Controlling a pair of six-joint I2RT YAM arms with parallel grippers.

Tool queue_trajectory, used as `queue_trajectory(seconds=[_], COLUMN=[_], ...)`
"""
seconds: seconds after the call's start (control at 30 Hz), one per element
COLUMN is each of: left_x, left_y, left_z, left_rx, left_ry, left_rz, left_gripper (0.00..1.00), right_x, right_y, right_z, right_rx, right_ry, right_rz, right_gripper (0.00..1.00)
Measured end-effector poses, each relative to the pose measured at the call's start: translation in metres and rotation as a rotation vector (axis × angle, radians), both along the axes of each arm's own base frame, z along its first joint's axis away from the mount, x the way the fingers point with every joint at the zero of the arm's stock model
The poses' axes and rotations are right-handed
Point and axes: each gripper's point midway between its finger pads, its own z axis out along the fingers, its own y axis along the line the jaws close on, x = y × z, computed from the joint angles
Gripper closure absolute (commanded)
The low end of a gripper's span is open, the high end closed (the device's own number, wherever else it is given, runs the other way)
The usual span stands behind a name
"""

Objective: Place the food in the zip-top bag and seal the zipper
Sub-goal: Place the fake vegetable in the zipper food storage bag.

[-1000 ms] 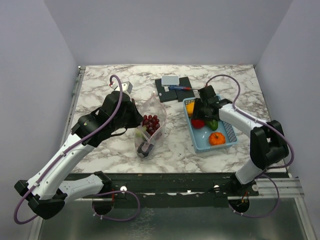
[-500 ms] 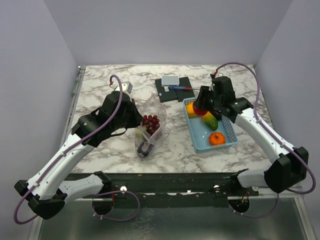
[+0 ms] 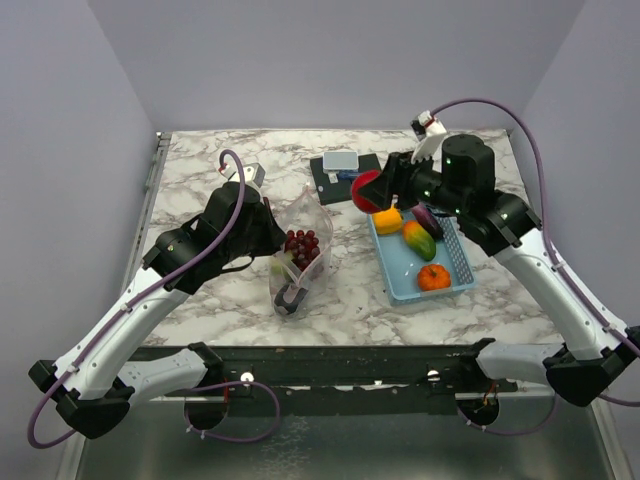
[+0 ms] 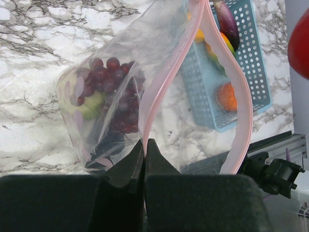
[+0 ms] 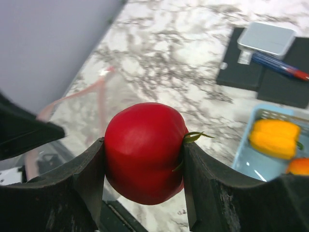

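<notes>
The clear zip-top bag point(image 3: 298, 255) lies on the marble with its mouth held open; its pink zipper point(image 4: 164, 82) curves in two strips. Inside it are dark grapes point(image 3: 302, 246) point(image 4: 108, 79) and a green piece point(image 4: 91, 104). My left gripper point(image 4: 145, 142) is shut on the zipper's near strip, by the bag's left side point(image 3: 268, 232). My right gripper point(image 5: 144, 154) is shut on a red tomato point(image 5: 144, 151), raised above the table between bag and basket point(image 3: 368, 191). More food lies in the blue basket point(image 3: 455, 283): a yellow piece point(image 3: 387, 219), a mango-like piece point(image 3: 419, 240), an orange one point(image 3: 433, 277), a purple aubergine point(image 4: 226, 21).
A black pad with a white box point(image 3: 340, 160) and a pen point(image 3: 352, 176) lies at the table's back, just behind the raised tomato. Purple walls close in the table on three sides. A metal rail point(image 3: 330, 365) runs along the near edge.
My right gripper has lifted the red tomato out of the basket and carried it up and to the left, toward the bag. The left arm and bag have stayed still.
</notes>
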Motion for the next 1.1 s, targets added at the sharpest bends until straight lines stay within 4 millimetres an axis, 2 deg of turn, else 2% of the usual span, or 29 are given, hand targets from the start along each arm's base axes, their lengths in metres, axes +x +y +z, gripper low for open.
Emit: queue_trajectory(seconds=[0.1, 0.27, 0.53, 0.7, 1.0, 1.1], left_x=[0.000, 0.000, -0.001, -0.002, -0.002, -0.002], left_y=[0.000, 0.000, 0.001, 0.001, 0.001, 0.001], left_z=[0.000, 0.001, 0.000, 0.000, 0.000, 0.000], left_rx=[0.000, -0.002, -0.002, -0.002, -0.002, -0.002], left_ry=[0.000, -0.002, -0.002, -0.002, -0.002, -0.002], left_rz=[0.000, 0.000, -0.001, -0.001, -0.002, -0.002], left_gripper=[1.00, 1.00, 1.00, 1.00, 1.00, 1.00], right_x=[-0.022, -0.053, -0.082, -0.086, -0.093, -0.091], right_y=[0.026, 0.058, 0.088, 0.100, 0.133, 0.140], right_z=[0.020, 0.044, 0.066, 0.063, 0.038, 0.028], right_rx=[0.025, 0.052, 0.103, 0.104, 0.052, 0.026], right_ry=[-0.042, -0.107, -0.173, -0.175, -0.143, -0.136], right_rz=[0.102, 0.241, 0.377, 0.411, 0.481, 0.477], right_gripper=[0.99, 0.99, 0.99, 0.99, 0.99, 0.96])
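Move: The right hand holds the red tomato high above the basket's left edge; the bag's open mouth lies about 14 cm to its left, 3 cm back and 9 cm lower. The grapes inside the bag are roughly 15 cm left, 2 cm back and 18 cm below. The left gripper sits some 19 cm left, 7 cm back and 6 cm lower. From the left hand, the mouth is about 5 cm ahead, 5 cm to the right and 3 cm down. Still gripping the tomato, the right hand carries it about 14 cm left and 9 cm back towards the bag's mouth, arching up some 6 cm and then sinking about 4 cm, while the wrist swings nearly 30 degrees counter-clockwise. The left fingers stay shut on the bag's rim and hold it in place. ##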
